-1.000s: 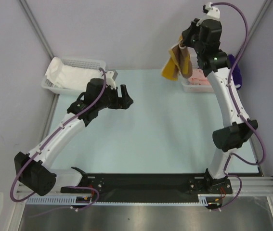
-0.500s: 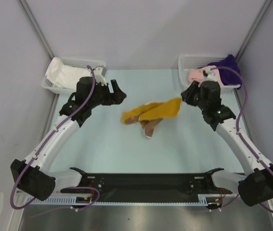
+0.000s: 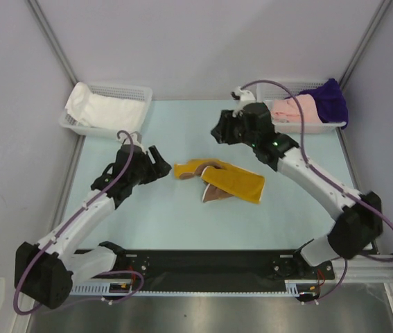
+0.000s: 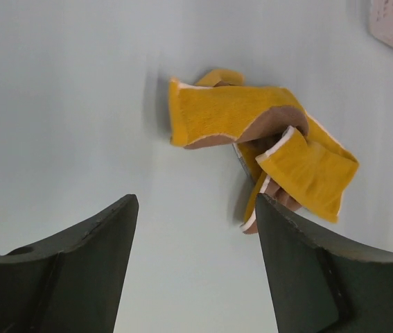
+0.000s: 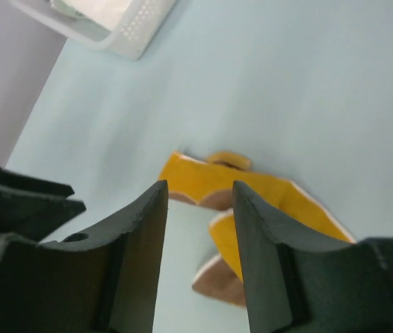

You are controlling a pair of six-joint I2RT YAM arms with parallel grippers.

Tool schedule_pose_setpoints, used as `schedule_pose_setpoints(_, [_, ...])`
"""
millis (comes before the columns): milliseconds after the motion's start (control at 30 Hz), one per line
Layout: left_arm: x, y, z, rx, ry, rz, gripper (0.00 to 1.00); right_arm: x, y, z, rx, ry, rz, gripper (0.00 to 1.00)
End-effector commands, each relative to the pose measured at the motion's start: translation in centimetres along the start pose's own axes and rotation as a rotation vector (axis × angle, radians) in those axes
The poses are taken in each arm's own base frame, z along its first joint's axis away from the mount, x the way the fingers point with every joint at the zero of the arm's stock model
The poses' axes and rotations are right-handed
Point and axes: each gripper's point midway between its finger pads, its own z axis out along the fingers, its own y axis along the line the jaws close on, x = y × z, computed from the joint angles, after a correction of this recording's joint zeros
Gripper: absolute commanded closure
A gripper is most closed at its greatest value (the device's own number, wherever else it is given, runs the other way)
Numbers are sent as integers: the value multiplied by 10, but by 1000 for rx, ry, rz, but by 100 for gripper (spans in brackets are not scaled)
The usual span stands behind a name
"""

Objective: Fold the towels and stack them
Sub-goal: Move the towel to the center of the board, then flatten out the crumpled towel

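Note:
A mustard towel (image 3: pixel 220 180) with a brown underside lies crumpled and partly folded over on the table's middle. It also shows in the left wrist view (image 4: pixel 251 118) and under the right fingers (image 5: pixel 265 194). My left gripper (image 3: pixel 160 165) is open just left of it, apart from the cloth, with nothing between its jaws (image 4: pixel 195 201). Above the towel's far edge hovers my right gripper (image 3: pixel 218 132), open and empty (image 5: pixel 199 186). A white towel (image 3: pixel 102 109) lies in the left basket. A pink towel (image 3: pixel 297 109) and a purple towel (image 3: pixel 328 100) lie in the right basket.
The white mesh left basket (image 3: pixel 130 90) stands at the far left corner, the right basket (image 3: pixel 307 127) at the far right. Grey walls close the back and both sides. The arm bases sit on a black rail (image 3: pixel 210 267) at the near edge.
My right gripper has opened and let go of the mustard towel, which now lies on the table. The right arm swung left over it; the left gripper moved nearer, beside the towel.

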Motion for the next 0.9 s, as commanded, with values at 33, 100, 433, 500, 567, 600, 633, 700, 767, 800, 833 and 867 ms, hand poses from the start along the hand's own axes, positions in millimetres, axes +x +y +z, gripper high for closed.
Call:
schedule_pose_setpoints(33, [-27, 14, -32, -33, -212, -138, 26, 49, 20, 87, -135, 184, -126, 53])
schedule_pose_setpoints(100, [-29, 19, -42, -34, -249, -138, 26, 45, 31, 111, -169, 190, -178, 53])
schedule_pose_setpoints(433, [-42, 5, -69, 41, -295, -95, 24, 136, 53, 180, -239, 403, -342, 50])
schedule_pose_setpoints(500, [-40, 3, -66, 51, -280, -95, 24, 157, 56, 183, -255, 458, -353, 50])
schedule_pose_setpoints(567, [-40, 2, -66, 55, -278, -92, 24, 167, 59, 183, -271, 482, -387, 50])
schedule_pose_setpoints(600, [-40, 2, -66, 55, -279, -89, 24, 170, 60, 182, -277, 488, -394, 49])
schedule_pose_setpoints(633, [-42, 1, -67, 58, -285, -86, 24, 174, 59, 183, -277, 496, -399, 49])
schedule_pose_setpoints(700, [-41, 2, -66, 56, -283, -86, 24, 177, 55, 186, -246, 506, -419, 48])
schedule_pose_setpoints(767, [-41, 1, -65, 60, -282, -89, 24, 186, 46, 190, -205, 526, -436, 49])
schedule_pose_setpoints(800, [-40, 1, -65, 61, -279, -89, 24, 186, 44, 192, -191, 524, -445, 49])
schedule_pose_setpoints(833, [-40, 1, -64, 63, -281, -89, 24, 185, 41, 192, -178, 521, -449, 49])
schedule_pose_setpoints(867, [-39, 1, -64, 67, -277, -87, 24, 185, 39, 193, -170, 519, -453, 48])
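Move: The towel lies crumpled on the board. Its left end, which the right hand goes for, is about 17 cm to that hand's left, some 4 cm farther out and roughly 25 cm below. The rest of the towel bunches around a middle about 4 cm left and 1 cm ahead of that hand; the white-towel basket stands some 44 cm left and 27 cm ahead. From the left hand, the towel's left end is about 11 cm ahead, 7 cm right and 14 cm below. Down and to the left, the right hand swings in a quick arc to just over the towel's left end: about 20 cm of drop, reaching out at first, then easing back a little. Its wrist turns counter-clockwise some 30 degrees and rolls left side down, the fingers staying half open. The left hand clears off up, left and slightly back from the towel, fingers still wide and tilting up. ##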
